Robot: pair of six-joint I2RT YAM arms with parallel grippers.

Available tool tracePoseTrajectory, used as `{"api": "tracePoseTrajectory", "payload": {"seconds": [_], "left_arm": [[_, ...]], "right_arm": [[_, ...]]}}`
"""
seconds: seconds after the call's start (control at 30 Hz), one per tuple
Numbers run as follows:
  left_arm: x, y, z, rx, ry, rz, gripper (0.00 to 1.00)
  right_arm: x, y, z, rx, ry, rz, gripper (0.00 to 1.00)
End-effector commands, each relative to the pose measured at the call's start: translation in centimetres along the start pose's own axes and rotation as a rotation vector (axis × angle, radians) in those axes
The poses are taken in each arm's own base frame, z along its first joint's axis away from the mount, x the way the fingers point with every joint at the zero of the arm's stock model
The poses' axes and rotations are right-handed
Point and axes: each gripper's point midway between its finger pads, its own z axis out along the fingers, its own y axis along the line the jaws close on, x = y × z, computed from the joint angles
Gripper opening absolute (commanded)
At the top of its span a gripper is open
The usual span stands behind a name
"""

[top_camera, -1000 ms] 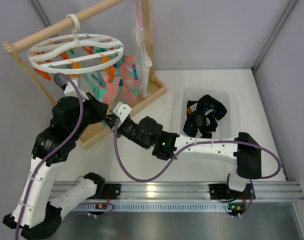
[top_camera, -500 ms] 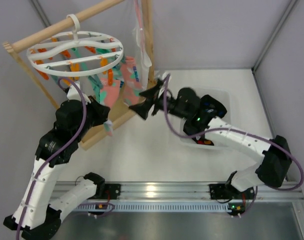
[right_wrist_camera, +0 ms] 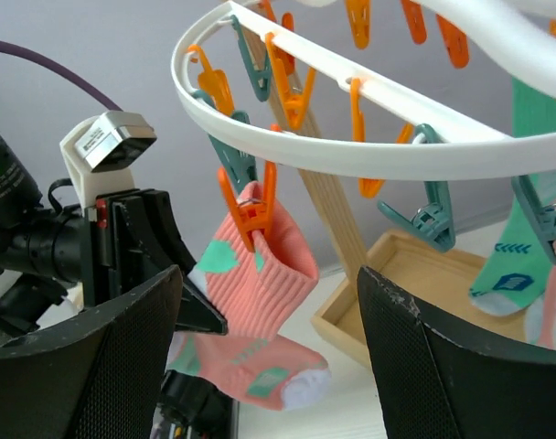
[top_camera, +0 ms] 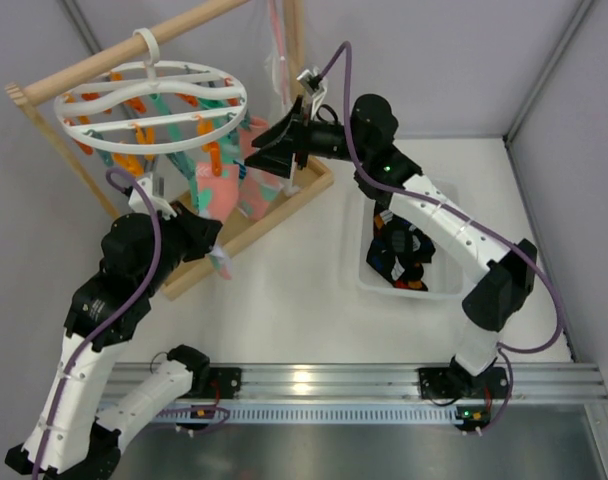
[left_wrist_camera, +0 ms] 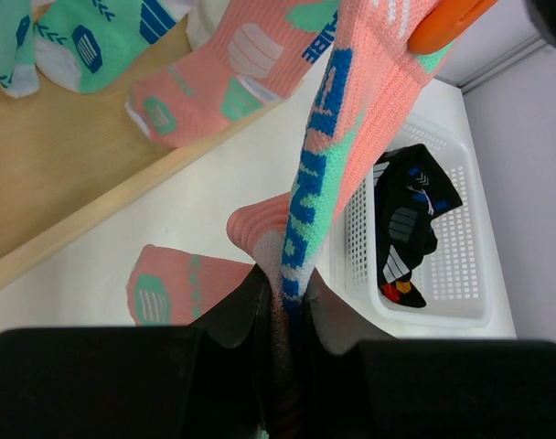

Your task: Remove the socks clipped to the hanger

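The white ring hanger hangs by its hook from a wooden rail, with several orange and teal clips under it. Pink socks with mint and blue patches hang from its near side. My left gripper is below the ring, shut on the middle of one pink sock, which runs taut up to an orange clip. My right gripper is at the ring's right side, open. In its wrist view the fingers flank a clipped pink sock without touching it.
A white basket at the right holds black patterned socks. The wooden frame's rail and base tray stand under and behind the hanger. Mint socks hang farther round the ring.
My right gripper has opened and swung from beside the left gripper up to the hanger's right side. The left gripper keeps its hold on the pink sock and has shifted slightly.
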Motion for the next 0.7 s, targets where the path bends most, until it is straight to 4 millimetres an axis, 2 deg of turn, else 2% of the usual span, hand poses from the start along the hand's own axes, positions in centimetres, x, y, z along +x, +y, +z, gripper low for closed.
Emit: {"api": "tracePoseTrajectory", "payload": {"seconds": [0.0,0.2,0.4,0.57,0.63,0.67], "left_arm": [[-0.7,-1.1,-0.3,0.051,-0.025,-0.027,0.00],[-0.7,-1.2,-0.4,0.059,-0.025,-0.030,0.00],[-0.6,-1.2,-0.3,0.056,-0.022,-0.030,0.00],[-0.5,-1.3,-0.2,0.061,-0.015,-0.027,0.00],[-0.4,-1.2,-0.1,0.057,-0.012,-0.025,0.00],[-0.4,-1.2,-0.1,0.057,-0.010,-0.024,0.00]], "right_arm": [[-1.5,1.8,1.1,-0.122,-0.020,0.021,0.74],[-1.0,2.7,3.7,-0.178,-0.022,0.027,0.73],[-1.3,3.2,5.1,-0.197,-0.042,0.019,0.73],[-1.4,2.9,6.5,-0.192,-0.064,0.012,0.73],[-0.6,2.5,7.3,-0.196,-0.056,0.020,0.73],[-1.2,2.9,7.5,-0.200,-0.068,0.010,0.73]]}}
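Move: The orange clip on the held pink sock hangs about 9 cm to the right hand's left, 1 cm back and 3 cm higher. The sock's middle is below the clip, 9 cm left of the hand, 2 cm back and 3 cm down; a green clip sits 4 cm left of the orange one, 1 cm back and 2 cm up. From the left hand, the orange clip lies roughly 5 cm ahead, 4 cm right and 8 cm up. With the left hand still pinching the pink sock below its clip and staying put, the open right hand travels left about 6 cm towards the orange clip. It dips some 2 cm on the way, then climbs above its starting height, swinging roughly 10 degrees counter-clockwise so the spread fingers come up on either side of the line to the clip, without closing. ##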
